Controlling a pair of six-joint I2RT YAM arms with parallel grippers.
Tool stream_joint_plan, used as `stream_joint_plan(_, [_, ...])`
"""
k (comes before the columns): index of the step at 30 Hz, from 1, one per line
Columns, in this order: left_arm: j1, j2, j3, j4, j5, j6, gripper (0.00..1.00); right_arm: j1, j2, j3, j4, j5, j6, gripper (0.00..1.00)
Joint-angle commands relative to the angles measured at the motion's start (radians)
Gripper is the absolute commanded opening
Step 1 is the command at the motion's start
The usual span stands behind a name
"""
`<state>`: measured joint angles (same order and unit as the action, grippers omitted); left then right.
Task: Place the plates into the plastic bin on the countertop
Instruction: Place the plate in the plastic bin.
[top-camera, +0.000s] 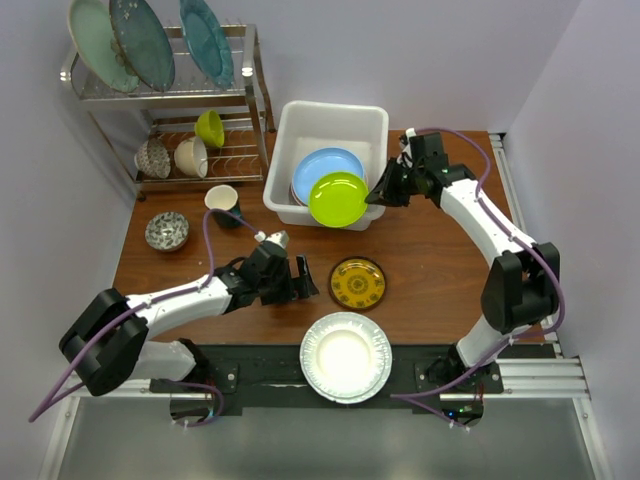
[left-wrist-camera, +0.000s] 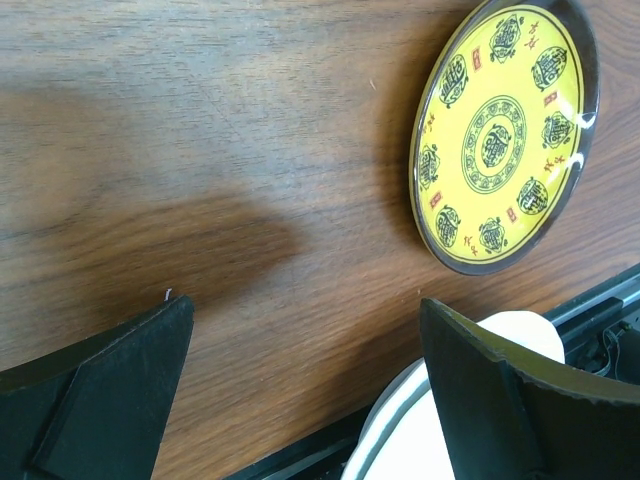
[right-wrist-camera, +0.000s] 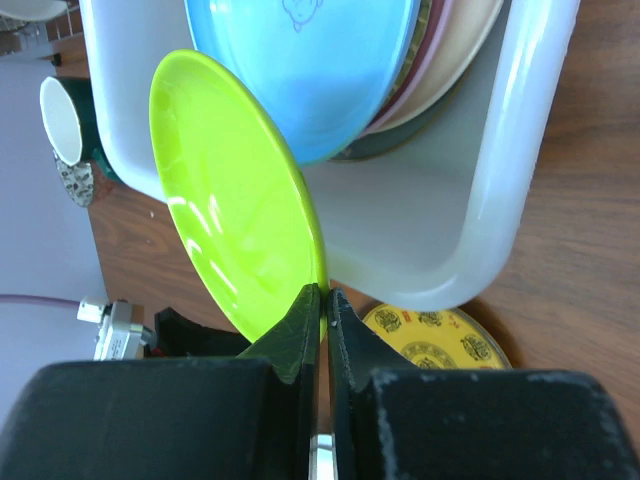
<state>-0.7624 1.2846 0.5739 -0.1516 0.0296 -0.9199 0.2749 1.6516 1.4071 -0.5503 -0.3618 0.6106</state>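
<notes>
My right gripper (top-camera: 376, 194) (right-wrist-camera: 326, 300) is shut on the rim of a lime green plate (top-camera: 338, 198) (right-wrist-camera: 235, 190), which hangs tilted over the front rim of the white plastic bin (top-camera: 335, 108) (right-wrist-camera: 440, 230). Inside the bin a blue plate (top-camera: 325, 165) (right-wrist-camera: 300, 70) tops a stack of other plates. On the brown countertop (top-camera: 430, 260) lies a gold patterned plate (top-camera: 357, 283) (left-wrist-camera: 500, 130). A white fluted plate (top-camera: 346, 356) (left-wrist-camera: 392, 440) rests at the near edge. My left gripper (top-camera: 300, 280) (left-wrist-camera: 305, 305) is open and empty, just left of the gold plate.
A wire dish rack (top-camera: 255, 75) at the back left holds three large teal and pale green plates and some bowls. A dark green cup with a white inside (top-camera: 222, 198) and a patterned bowl (top-camera: 167, 230) stand on the countertop in front of it. A black rail (top-camera: 260, 365) runs along the near edge.
</notes>
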Motion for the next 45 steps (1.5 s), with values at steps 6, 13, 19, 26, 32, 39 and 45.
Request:
stream_joint_plan(6, [-0.005,-0.024,-0.028,0.009,-0.011,0.009,1.00,0.001,0.045,0.072,0.133,0.009,0.084,0.00])
stream_joint_plan(13, [-0.005,-0.030,-0.029,-0.003,-0.011,0.009,1.00,0.000,0.097,0.110,0.213,0.026,0.141,0.00])
stream_joint_plan(19, [-0.005,-0.041,-0.042,0.000,-0.016,0.000,1.00,0.001,0.145,0.162,0.240,0.032,0.169,0.00])
stream_joint_plan(26, [-0.005,-0.042,-0.060,0.030,-0.010,-0.017,0.99,0.001,0.186,0.178,0.262,0.052,0.183,0.00])
stream_joint_plan(32, [-0.003,-0.048,-0.063,0.018,-0.010,-0.014,0.99,0.000,0.234,0.187,0.271,0.063,0.186,0.00])
stream_joint_plan(39, [-0.003,-0.073,-0.088,0.032,-0.010,-0.033,0.97,0.001,0.289,0.202,0.286,0.070,0.202,0.00])
stream_joint_plan(45, [-0.005,-0.085,-0.091,0.026,-0.010,-0.036,0.97,0.001,0.336,0.233,0.273,0.090,0.196,0.00])
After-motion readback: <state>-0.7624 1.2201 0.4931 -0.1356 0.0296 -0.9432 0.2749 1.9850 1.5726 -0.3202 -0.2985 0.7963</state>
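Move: The right hand holds the lime plate by its edge, the plate reaching out to the hand's left. Its goal, the blue plate topping the stack in the bin, has its middle about 10 cm ahead, 9 cm left and 8 cm below. The bin's middle is some 14 cm ahead, 9 cm left and 12 cm down; the yellow plate is 15 cm back, 4 cm left and 18 cm below. From the left hand, the blue plate lies about 25 cm ahead, 4 cm right and 4 cm higher. Forward and nearly level first, drifting a little left, the right hand carries the lime plate some 8 cm farther in over the blue plate, then sinks about 6 cm into the bin while still easing forward. The wrist turns about 10 degrees clockwise on the way, and the closed fingers keep their pinch on the plate's edge. ##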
